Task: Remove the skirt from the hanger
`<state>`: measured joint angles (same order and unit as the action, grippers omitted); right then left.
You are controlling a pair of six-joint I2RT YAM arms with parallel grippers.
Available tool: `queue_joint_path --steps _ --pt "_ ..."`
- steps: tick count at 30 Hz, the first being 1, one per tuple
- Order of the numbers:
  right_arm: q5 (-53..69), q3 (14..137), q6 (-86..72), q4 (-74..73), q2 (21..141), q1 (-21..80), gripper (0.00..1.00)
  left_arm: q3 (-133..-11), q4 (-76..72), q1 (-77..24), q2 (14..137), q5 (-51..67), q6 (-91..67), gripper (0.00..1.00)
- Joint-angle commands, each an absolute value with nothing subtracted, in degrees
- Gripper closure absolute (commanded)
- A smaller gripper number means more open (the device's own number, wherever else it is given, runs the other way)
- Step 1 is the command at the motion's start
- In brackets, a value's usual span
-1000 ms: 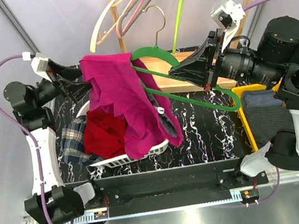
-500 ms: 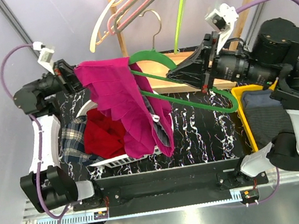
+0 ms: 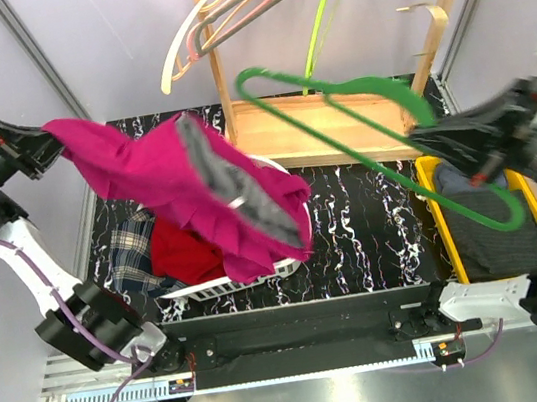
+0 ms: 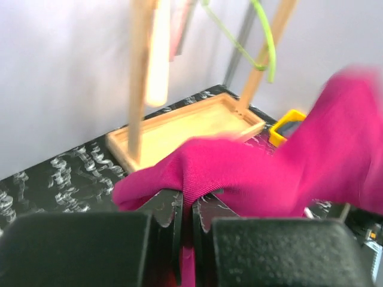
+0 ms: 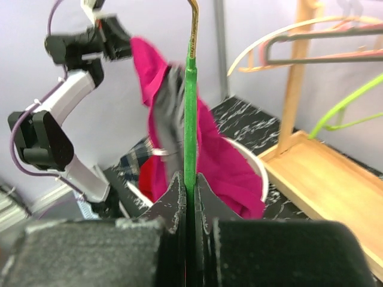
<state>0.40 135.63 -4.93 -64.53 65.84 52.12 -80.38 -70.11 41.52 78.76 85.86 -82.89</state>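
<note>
The magenta skirt (image 3: 174, 175) with grey lining hangs in the air over the basket. My left gripper (image 3: 49, 141) is shut on its upper left corner, high at the far left. In the left wrist view the jaws (image 4: 187, 203) pinch a fold of the skirt (image 4: 269, 173). The green hanger (image 3: 388, 90) stretches diagonally to the right, apart from the skirt, and carries no cloth. My right gripper (image 3: 439, 147) is shut on its right shoulder, near the hook. In the right wrist view the hanger (image 5: 190, 119) runs up from my shut jaws (image 5: 190, 182), with the skirt (image 5: 209, 149) behind it.
A white laundry basket (image 3: 201, 290) with red and plaid clothes sits under the skirt. A wooden rack base (image 3: 299, 131) stands at the back, with several hangers (image 3: 239, 3) on its rail. A yellow bin (image 3: 429, 182) of dark clothes is at the right.
My left gripper shut on the skirt and pulled it up and to the left. My right gripper drew the hanger to the right, and the skirt came off it.
</note>
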Motion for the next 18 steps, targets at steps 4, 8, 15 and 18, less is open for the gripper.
queue_joint_path --steps 4,8,15,18 --pt "-14.0 138.0 -3.2 -67.0 62.1 52.0 1.0 -80.8 -90.4 42.6 80.5 90.3 -97.5 0.9" --pt "-36.3 134.6 1.2 -67.6 63.7 52.0 1.0 -71.4 -92.1 34.7 74.0 93.7 -97.2 0.81" --pt "-53.7 126.0 6.2 -58.7 71.0 51.9 1.0 -61.5 -95.4 19.2 65.3 92.9 -95.0 0.68" --pt "-52.2 124.6 10.0 -51.1 72.4 49.2 1.0 -60.0 -95.4 18.9 66.9 93.5 -94.9 0.67"
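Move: The skirt, already off its hanger, hangs from the left hand towards the basket, whose middle lies level with that hand, some 20 cm to its right and 40 cm below. The red garment is about 12 cm right, 7 cm back; the plaid cloth lies almost straight beneath, 4 cm back. From the right hand, holding the green hanger, the rack rail's free stretch is roughly 34 cm ahead, 3 cm left and slightly above; the light green hanger some 32 cm ahead, 13 cm left and 10 cm lower. The skirt is carried in over the basket: the left hand edges forward-left and down, then sweeps right and back, ending about 13 cm right, while its fingers part partway around the cloth. Still gripping the green hanger, the right hand first goes right, then forward some 12 cm and down towards the rack, turning clockwise nearly 50 degrees. ##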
